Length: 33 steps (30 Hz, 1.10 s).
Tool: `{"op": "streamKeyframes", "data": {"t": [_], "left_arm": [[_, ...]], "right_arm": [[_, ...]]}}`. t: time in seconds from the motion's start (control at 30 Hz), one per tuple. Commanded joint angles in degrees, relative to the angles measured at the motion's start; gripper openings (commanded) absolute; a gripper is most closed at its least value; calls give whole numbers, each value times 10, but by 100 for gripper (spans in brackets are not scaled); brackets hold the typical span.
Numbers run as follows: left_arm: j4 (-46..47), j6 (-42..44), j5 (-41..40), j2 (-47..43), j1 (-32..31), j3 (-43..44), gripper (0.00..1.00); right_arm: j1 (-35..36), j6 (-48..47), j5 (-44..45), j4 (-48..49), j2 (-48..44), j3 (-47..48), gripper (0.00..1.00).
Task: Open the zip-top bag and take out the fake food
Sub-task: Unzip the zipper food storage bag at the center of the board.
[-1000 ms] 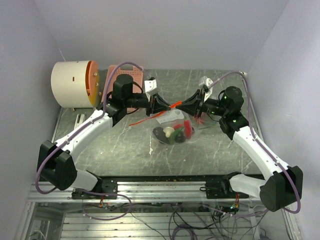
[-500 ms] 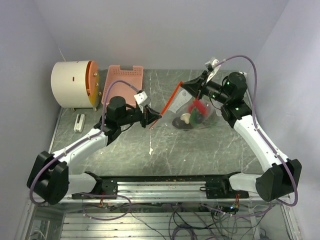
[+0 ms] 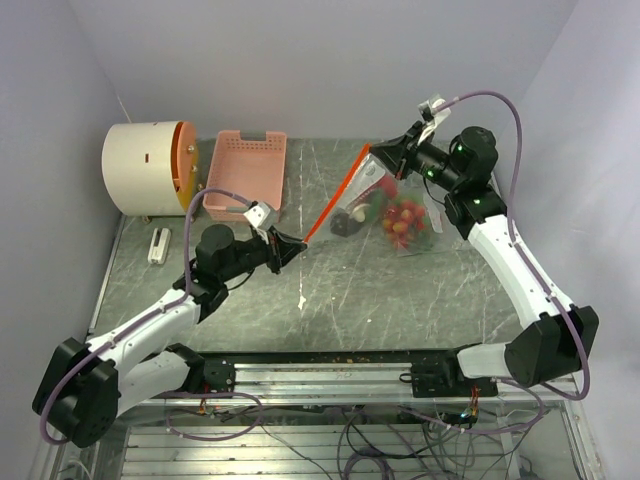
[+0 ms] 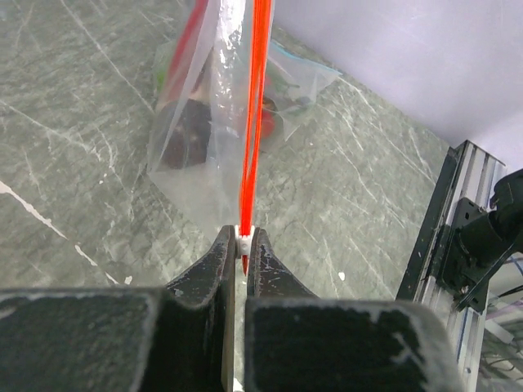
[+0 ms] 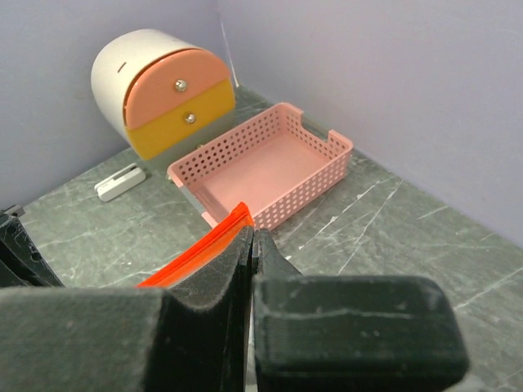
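Note:
The clear zip-top bag (image 3: 372, 190) hangs over the back right of the table, its orange zip strip (image 3: 335, 195) stretched in a slanted line between my grippers. My left gripper (image 3: 297, 243) is shut on the white slider (image 4: 243, 240) at the strip's near-left end. High at the strip's far end, my right gripper (image 3: 380, 155) is shut on the bag's top corner (image 5: 233, 219). The fake food (image 3: 403, 217), red, green and dark pieces, lies in the bottom of the bag. In the left wrist view the fake food (image 4: 189, 135) shows blurred through the plastic.
A pink slotted basket (image 3: 247, 170) stands at the back left, beside a cream round drawer unit (image 3: 150, 168) with orange fronts. A small white object (image 3: 159, 245) lies by the left wall. The metal rail (image 3: 330, 372) runs along the near edge.
The left gripper has drawn back toward the near left with the slider along the strip. The right gripper has lifted the bag up and to the back right, so the strip now runs stretched between them.

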Motion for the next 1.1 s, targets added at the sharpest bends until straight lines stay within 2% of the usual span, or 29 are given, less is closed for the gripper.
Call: {"op": "streamKeyframes", "data": {"t": [0.0,0.1,0.27,0.5,0.63,0.8,0.9,1.03,1.07], "left_arm": [[-9,-35,-40,-17,3,-6,7],[-48,-34,-73,-29,3,20,7],[-130,-26,-131,-49,3,58,7],[-165,-21,-154,-77,1,79,7],[-164,-15,-138,-44,-5,90,7],[-106,-24,-140,27,-33,79,7],[-69,-28,-148,87,-60,83,7],[-21,-47,-149,140,-81,89,7],[-8,-56,-145,149,-81,89,7]], "right_arm": [[-13,23,-18,68,12,21,0],[-3,49,-47,114,27,5,0],[49,35,-37,109,76,36,0],[103,38,-20,124,141,73,0],[96,33,6,130,138,39,0],[62,46,38,140,123,-42,0],[47,35,84,116,100,-85,17],[45,17,144,77,52,-125,57],[45,16,155,70,40,-137,62]]}}
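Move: My left fingers already pinch the white slider at the zip's near end. The zip's far end, pinched in my right hand, lies about 13 cm ahead of my left hand, 14 cm to its right and 16 cm above. The bagged food hangs some 11 cm ahead, 16 cm right and 16 cm below my left hand, almost straight under my right hand. The separate bag of red fruit is 10 cm to my right hand's right, 2 cm farther out and 35 cm down. I swing my right hand about 10 cm left, easing the taut zip, then bring it back right while sinking some 13 cm with a little forward, tipping down and opening the fingers about halfway to release the zip's far end. With my left I keep the slider pinched, drifting up and left roughly 3 cm, then lowering it and carrying it right, below where it began. ##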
